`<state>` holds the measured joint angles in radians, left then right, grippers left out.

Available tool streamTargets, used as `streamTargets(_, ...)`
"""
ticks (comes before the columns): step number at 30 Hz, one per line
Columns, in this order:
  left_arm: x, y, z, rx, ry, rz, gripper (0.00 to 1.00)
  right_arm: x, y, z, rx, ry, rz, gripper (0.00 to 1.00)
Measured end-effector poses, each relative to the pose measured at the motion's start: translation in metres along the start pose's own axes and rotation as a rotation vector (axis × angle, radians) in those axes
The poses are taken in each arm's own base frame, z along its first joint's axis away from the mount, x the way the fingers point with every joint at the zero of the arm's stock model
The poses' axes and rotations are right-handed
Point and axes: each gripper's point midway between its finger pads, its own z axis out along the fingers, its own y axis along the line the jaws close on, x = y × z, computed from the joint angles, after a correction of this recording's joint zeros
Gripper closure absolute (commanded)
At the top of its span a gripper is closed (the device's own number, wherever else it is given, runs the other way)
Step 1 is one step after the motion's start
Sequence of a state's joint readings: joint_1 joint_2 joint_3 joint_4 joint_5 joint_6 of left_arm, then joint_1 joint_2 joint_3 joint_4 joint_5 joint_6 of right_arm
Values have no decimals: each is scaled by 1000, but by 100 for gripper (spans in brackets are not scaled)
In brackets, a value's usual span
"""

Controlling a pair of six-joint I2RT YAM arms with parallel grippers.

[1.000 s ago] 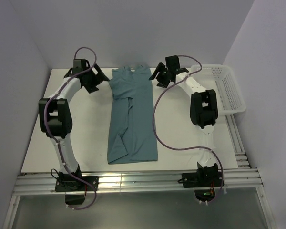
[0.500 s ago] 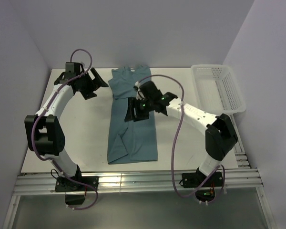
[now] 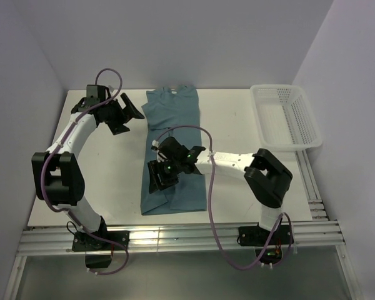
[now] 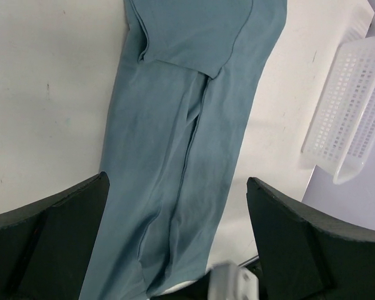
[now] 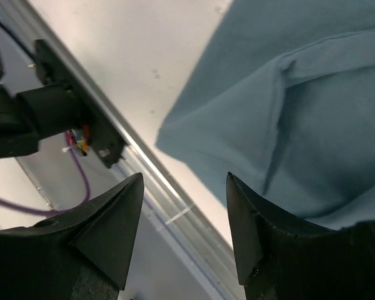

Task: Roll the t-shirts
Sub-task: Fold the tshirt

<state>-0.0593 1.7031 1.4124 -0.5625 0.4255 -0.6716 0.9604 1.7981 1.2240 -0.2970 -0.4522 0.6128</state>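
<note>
The teal t-shirt [image 3: 175, 128] lies flat on the white table, folded lengthwise into a long strip, collar at the far end. It fills the left wrist view [image 4: 187, 125] and the upper right of the right wrist view [image 5: 300, 106]. My left gripper [image 3: 126, 112] is open and empty, just left of the shirt's collar end. My right gripper [image 3: 157, 178] is open and empty, hovering over the shirt's near left part. In the right wrist view the gripper [image 5: 184, 194] is open above the shirt's near corner and the table's front rail.
A white mesh basket [image 3: 286, 115] stands at the far right of the table and shows in the left wrist view [image 4: 353, 112]. Metal rails [image 3: 175, 237] run along the table's near edge. Purple cables loop off both arms.
My right arm has swung from the far right of the collar across and down the shirt to its near left part. My left gripper has shifted slightly beside the collar.
</note>
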Motion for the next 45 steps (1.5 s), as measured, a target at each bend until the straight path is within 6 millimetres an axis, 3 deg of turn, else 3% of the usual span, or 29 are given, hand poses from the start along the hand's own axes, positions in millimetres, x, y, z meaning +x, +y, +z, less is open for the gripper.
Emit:
streamTargets(7,3,-6,-12,17,-12,19,3,16,-28,25,42,47,28,38)
streamTargets(23,5,-7,-13,26,-3,32,3,31,-52,31,95,22,76,44)
streamTargets(27,5,-7,-13,28,-1,32,3,31,-54,30,105,19,81,51)
streamTargets(31,5,-7,-13,28,-1,32,3,32,-56,30,115,21,82,68)
streamTargets(41,5,-7,-13,29,-1,32,3,41,-64,26,182,59,62,67)
streamTargets(45,5,-7,-13,29,-2,32,3,48,-60,26,202,78,34,82)
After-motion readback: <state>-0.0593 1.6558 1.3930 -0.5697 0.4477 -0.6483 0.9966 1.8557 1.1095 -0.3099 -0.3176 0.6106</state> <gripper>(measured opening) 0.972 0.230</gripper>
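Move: The raised fold edge near the t-shirt's bottom hem lies about 8 cm below the open right hand, some 3 cm to its right and 2 cm back. From this hand, the hem's left corner is roughly 7 cm back and 6 cm left, its right corner about 5 cm back and 18 cm right, both a little lower than the fold. From the waiting left hand, that fold lies about 27 cm back, 13 cm right and 16 cm down. Down first, by about 7 cm, the right hand sinks onto the t-shirt, then slides some 3 cm to its right and finally slightly back, its fingers tipping about 10 degrees steeper. Late on, the fingers close from well open to nearly shut, pinching the raised fold edge just above the bottom hem. ##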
